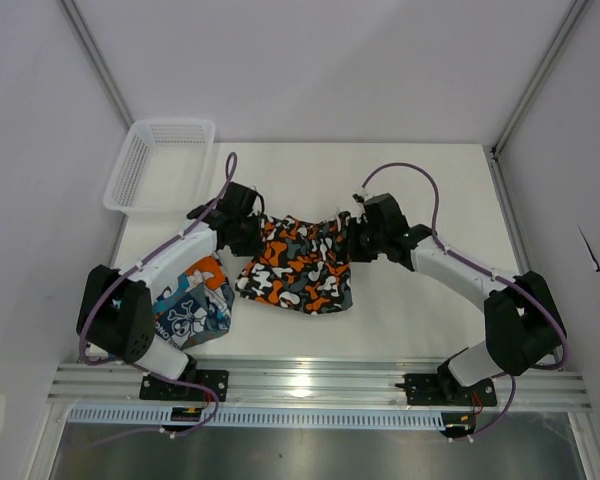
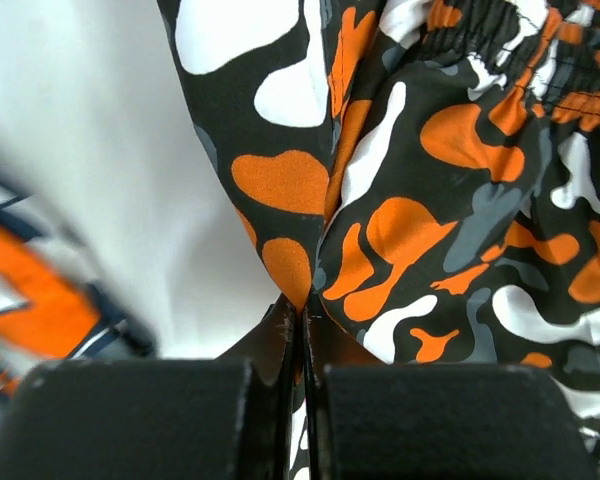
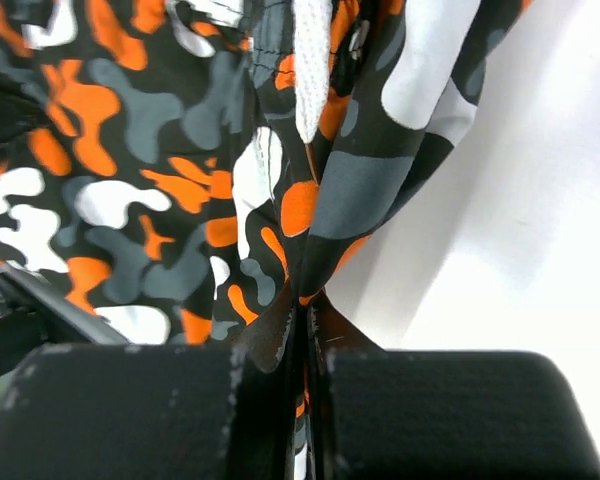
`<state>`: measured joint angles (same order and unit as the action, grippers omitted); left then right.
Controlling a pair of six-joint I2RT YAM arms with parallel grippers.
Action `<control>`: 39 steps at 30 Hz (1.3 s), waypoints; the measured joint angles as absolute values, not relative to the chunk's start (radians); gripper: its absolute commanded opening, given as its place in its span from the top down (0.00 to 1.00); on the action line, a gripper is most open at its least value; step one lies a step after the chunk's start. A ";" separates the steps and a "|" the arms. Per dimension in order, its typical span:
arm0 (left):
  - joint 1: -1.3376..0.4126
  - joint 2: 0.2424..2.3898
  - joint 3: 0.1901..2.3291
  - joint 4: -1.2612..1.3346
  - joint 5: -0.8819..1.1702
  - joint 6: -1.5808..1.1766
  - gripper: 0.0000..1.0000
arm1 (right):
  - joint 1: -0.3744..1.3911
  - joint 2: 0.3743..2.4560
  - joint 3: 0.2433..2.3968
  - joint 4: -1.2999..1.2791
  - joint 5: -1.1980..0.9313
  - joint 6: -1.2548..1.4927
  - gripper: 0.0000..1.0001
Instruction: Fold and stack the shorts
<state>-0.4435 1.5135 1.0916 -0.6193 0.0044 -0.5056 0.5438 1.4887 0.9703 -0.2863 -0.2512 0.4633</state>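
Note:
The camouflage shorts (image 1: 300, 268), orange, black, white and grey, hang stretched between both grippers over the middle of the table. My left gripper (image 1: 250, 232) is shut on their left waistband corner; in its wrist view the cloth (image 2: 420, 200) is pinched between the closed fingertips (image 2: 285, 330). At the right waistband corner my right gripper (image 1: 355, 238) is shut too, with a fold of the cloth (image 3: 180, 200) caught between its fingertips (image 3: 280, 335). The teal, orange and white skull-print shorts (image 1: 195, 305) lie folded at the front left, partly under my left arm.
A white mesh basket (image 1: 160, 165) stands at the table's back left corner. White walls close in both sides and the back. The rail with the arm bases (image 1: 320, 385) runs along the near edge.

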 measured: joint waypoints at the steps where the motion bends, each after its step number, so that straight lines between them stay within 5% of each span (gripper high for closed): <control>1: -0.439 1.504 1.102 -0.643 -0.009 -0.508 1.00 | 0.563 1.489 0.993 -0.295 -0.238 0.471 1.00; 22: 0.089 1.127 1.097 -1.011 -0.133 -0.467 1.00 | 0.959 1.876 1.487 -0.220 -0.166 0.636 1.00; 39: 0.503 0.979 0.965 -1.034 -0.138 -0.443 1.00 | 1.026 2.186 1.741 -0.111 -0.252 0.707 1.00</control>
<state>0.5034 0.9791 0.9649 -1.0344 -0.1375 -0.4435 1.0256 2.1864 1.7409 -0.1108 -0.2523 0.7071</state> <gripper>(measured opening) 0.003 0.009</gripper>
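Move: I hold the camouflage shorts stretched between both closed grippers; their middle hangs about 9 cm right of and 6 cm back from my left hand. The pile of blue-patterned shorts lies roughly 19 cm left, 16 cm back and 7 cm below that hand, some 42 cm left and 16 back from my right. The white basket stands around 20 cm ahead and 23 left of my left hand. With both grippers keeping their pinch on the top edge, I sweep the camouflage shorts left over the blue pile. My left hand rises about 7 cm, travels some 27 cm left, curving back towards me, and turns about 55 degrees counter-clockwise; my right follows about 30 cm left, drifting slightly back, lifting 5 cm then sinking again, and turning some 20 degrees the same way. ##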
